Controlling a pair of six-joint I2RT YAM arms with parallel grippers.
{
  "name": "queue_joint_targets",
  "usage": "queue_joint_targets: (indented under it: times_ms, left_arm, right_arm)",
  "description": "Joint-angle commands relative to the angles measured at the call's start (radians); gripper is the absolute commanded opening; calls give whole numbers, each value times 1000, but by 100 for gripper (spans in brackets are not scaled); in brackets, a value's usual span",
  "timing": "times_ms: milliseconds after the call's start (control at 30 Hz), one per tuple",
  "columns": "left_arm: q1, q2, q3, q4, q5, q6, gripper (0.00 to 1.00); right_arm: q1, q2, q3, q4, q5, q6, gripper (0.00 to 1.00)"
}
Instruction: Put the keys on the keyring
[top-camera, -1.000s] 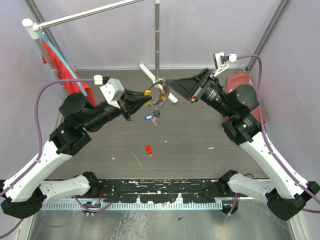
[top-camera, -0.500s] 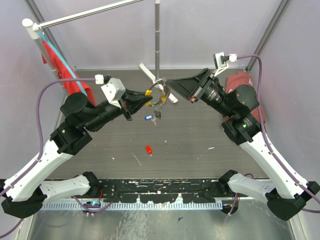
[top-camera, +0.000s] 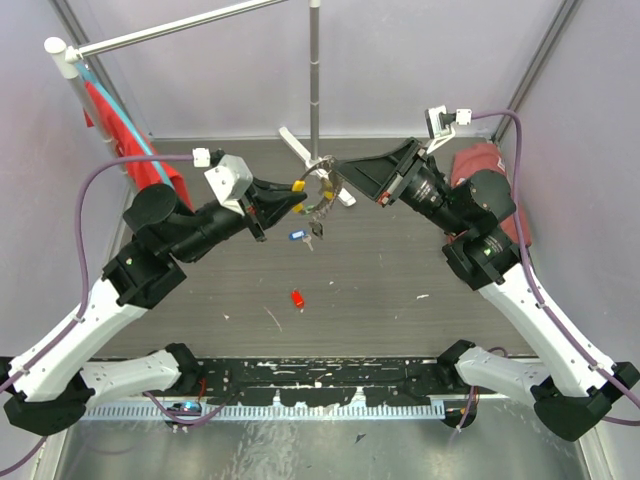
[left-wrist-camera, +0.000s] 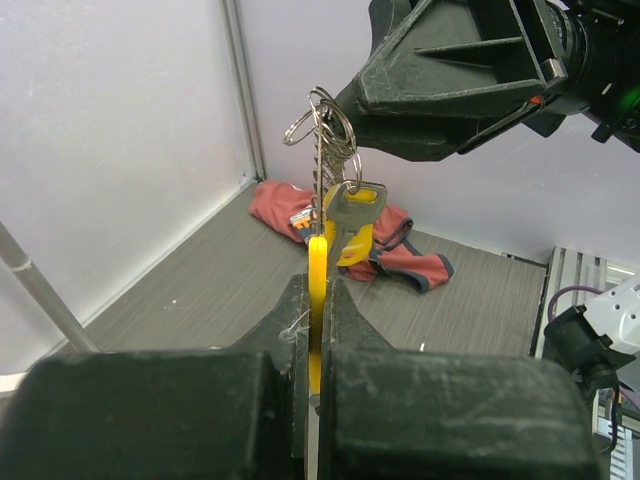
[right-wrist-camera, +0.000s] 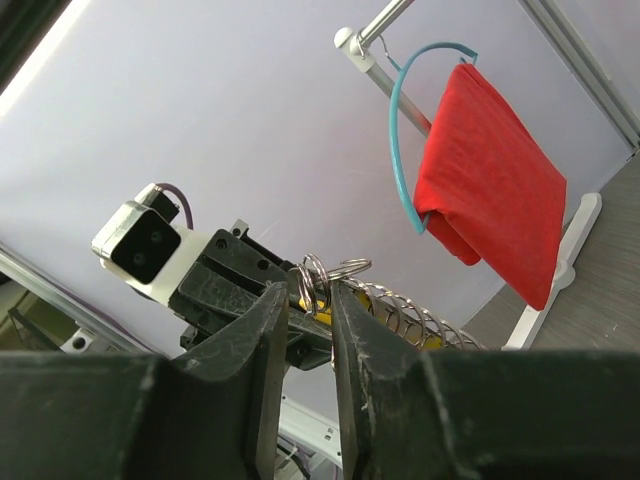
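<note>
The keyring hangs in the air between both grippers over the far middle of the table. My left gripper is shut on its yellow tag, which stands edge-on between the jaws. My right gripper is closing round the silvery split rings at the keyring's other end. A silver key dangles from the rings. A blue-headed key shows just below the keyring; I cannot tell whether it hangs or lies. The red-headed key lies on the table, nearer the arms.
A vertical pole on a white cross base stands right behind the keyring. A red cloth hangs from a blue hanger at the left. A crumpled red garment lies at the far right.
The left gripper and the keyring have shifted slightly to the right. The right jaws have narrowed a little round the rings. The red key has not moved.
</note>
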Motion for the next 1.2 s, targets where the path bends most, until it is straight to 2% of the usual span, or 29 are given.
queue_joint_targets:
  times_ms: [0, 333, 500, 600, 733, 867, 933, 1167]
  left_arm:
    - [-5, 4, 26, 62, 25, -9, 0]
    - [-4, 5, 21, 62, 27, -14, 0]
    - [-4, 4, 20, 62, 25, -12, 0]
    - [-4, 2, 15, 62, 28, -14, 3]
    - [-4, -4, -2, 58, 32, -22, 11]
    - [-5, -12, -17, 42, 61, -42, 22]
    - [-4, -17, -23, 35, 85, -58, 33]
    - [-5, -35, -51, 30, 155, -109, 43]
  right_arm:
    - [8, -6, 8, 65, -9, 1, 29]
    - [8, -8, -2, 70, -5, -3, 23]
    - [8, -14, 0, 53, 10, -26, 16]
    - [8, -19, 6, 34, 20, -65, 10]
    - [8, -28, 21, 18, 22, -139, 1]
    - [8, -7, 75, -44, -19, -266, 1]
    - [8, 2, 93, -76, -50, -357, 1]
    - [8, 15, 147, -228, -165, -627, 1]
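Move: The keyring's bunch of small metal rings stands almost at the right hand's point, between its part-open fingertips. From the left hand, which already pinches the yellow tag, those rings are about 4 cm to the right, 2 cm ahead and 5 cm up. The yellow tag is some 4 cm left of the right hand, 2 cm back and 5 cm lower. The blue-tagged key lies on the table about 7 cm ahead and 6 cm left of the right hand, roughly 50 cm below. The keyring's metal rings are pinched by the right fingers, which close where they are while the left hand keeps still and holds the yellow tag. Then the left fingers open and that hand backs off about 2 cm, as the right hand sinks about 2 cm with the rings and tips its fingers down some 20 degrees. ##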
